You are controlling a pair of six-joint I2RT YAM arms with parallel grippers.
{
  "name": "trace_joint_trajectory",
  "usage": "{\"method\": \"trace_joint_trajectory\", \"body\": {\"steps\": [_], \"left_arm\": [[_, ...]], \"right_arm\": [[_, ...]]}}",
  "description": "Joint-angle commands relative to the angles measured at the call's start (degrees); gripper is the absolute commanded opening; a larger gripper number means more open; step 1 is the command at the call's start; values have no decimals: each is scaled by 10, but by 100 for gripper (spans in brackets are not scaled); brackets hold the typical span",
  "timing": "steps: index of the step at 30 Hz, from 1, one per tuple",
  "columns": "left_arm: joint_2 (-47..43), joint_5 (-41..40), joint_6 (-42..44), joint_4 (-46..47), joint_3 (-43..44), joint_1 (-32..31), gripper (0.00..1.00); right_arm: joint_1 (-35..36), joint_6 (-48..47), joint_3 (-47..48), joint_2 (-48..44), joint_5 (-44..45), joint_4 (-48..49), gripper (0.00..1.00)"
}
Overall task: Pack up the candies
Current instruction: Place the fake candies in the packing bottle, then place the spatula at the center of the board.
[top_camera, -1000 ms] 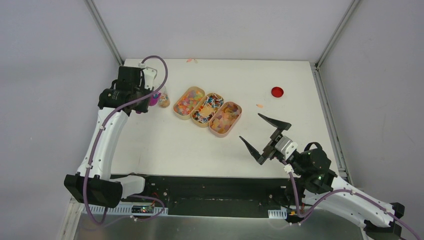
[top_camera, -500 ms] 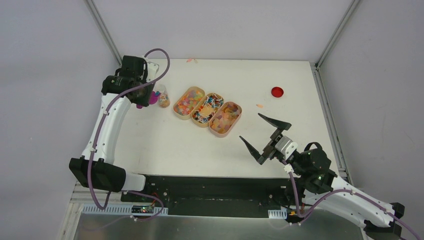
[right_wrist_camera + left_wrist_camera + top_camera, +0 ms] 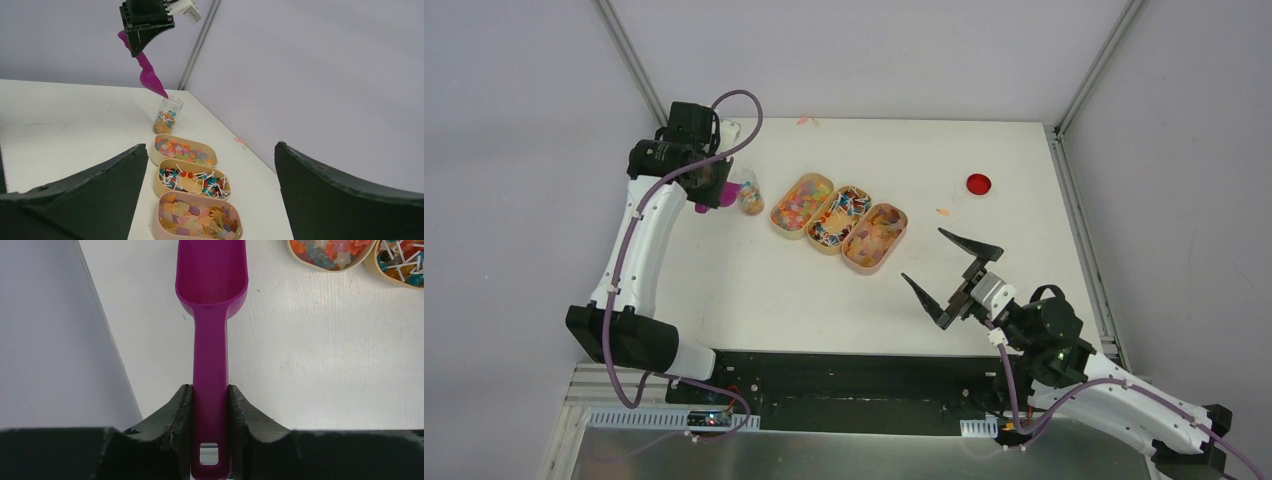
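The candies lie in three oval trays: mixed bright bits [image 3: 802, 203], small lollipops [image 3: 840, 218] and pastel gummies [image 3: 875, 237]. More candies fill the bottom of a small clear jar [image 3: 750, 193] left of the trays. My left gripper [image 3: 210, 405] is shut on the handle of a magenta scoop [image 3: 211, 290], whose bowl is empty. In the right wrist view the scoop [image 3: 150, 75] tilts down with its tip at the jar [image 3: 168, 115] mouth. My right gripper [image 3: 954, 272] stands open near the table's front right, pointing at the trays with nothing between its fingers.
A flat red disc [image 3: 978, 183] lies at the far right of the table. Stray bits lie near the back edge [image 3: 807, 121] and right of the trays [image 3: 943, 212]. Frame posts stand at both back corners, and grey walls close in the table.
My left arm has swung its wrist back toward the far left corner, with the scoop still held beside the jar. The right arm has barely moved.
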Motion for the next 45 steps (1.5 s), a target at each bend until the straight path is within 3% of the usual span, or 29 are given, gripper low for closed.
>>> {"method": "trace_joint_trajectory", "body": {"steps": [1,29,33,37,45], "left_arm": [[7,-18,-5,-4,38,-1,0],[27,-31,-12,-4,80,-22,0],[-9,23,14,42,78,-23,0],[-69,117,52,128,23,-23,0],[-241,260,118,331,-194,-27,0]], "right_arm": [[3,5,0,2,6,30,100],[3,2,5,6,15,25,100],[3,1,9,9,16,21,100],[3,-1,6,13,24,23,100],[3,-1,6,27,42,28,100]]}}
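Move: The mouth of the packing bottle lies under the tip of the purple scoop; from the left hand gripping the scoop, the bottle's middle is about 9 cm ahead, 2 cm right and 19 cm down. Farther right, some 23 cm below the hand, are the star candy tray (9 cm ahead, 18 cm right) and the lollipop tray (5 cm ahead, 28 cm right). From the right hand the bottle is roughly 25 cm ahead, 46 cm left and 27 cm lower. Almost in place at first, the left hand holds the scoop steeply tipped at the bottle mouth, with slight bobbing and about a centimetre of forward creep. Then it sweeps up and right, about 6 cm and 5 cm, away from the bottle, while the wrist tips the bowl upward some 25 degrees and swings it clockwise about 20. The fingers keep their grip on the handle. ##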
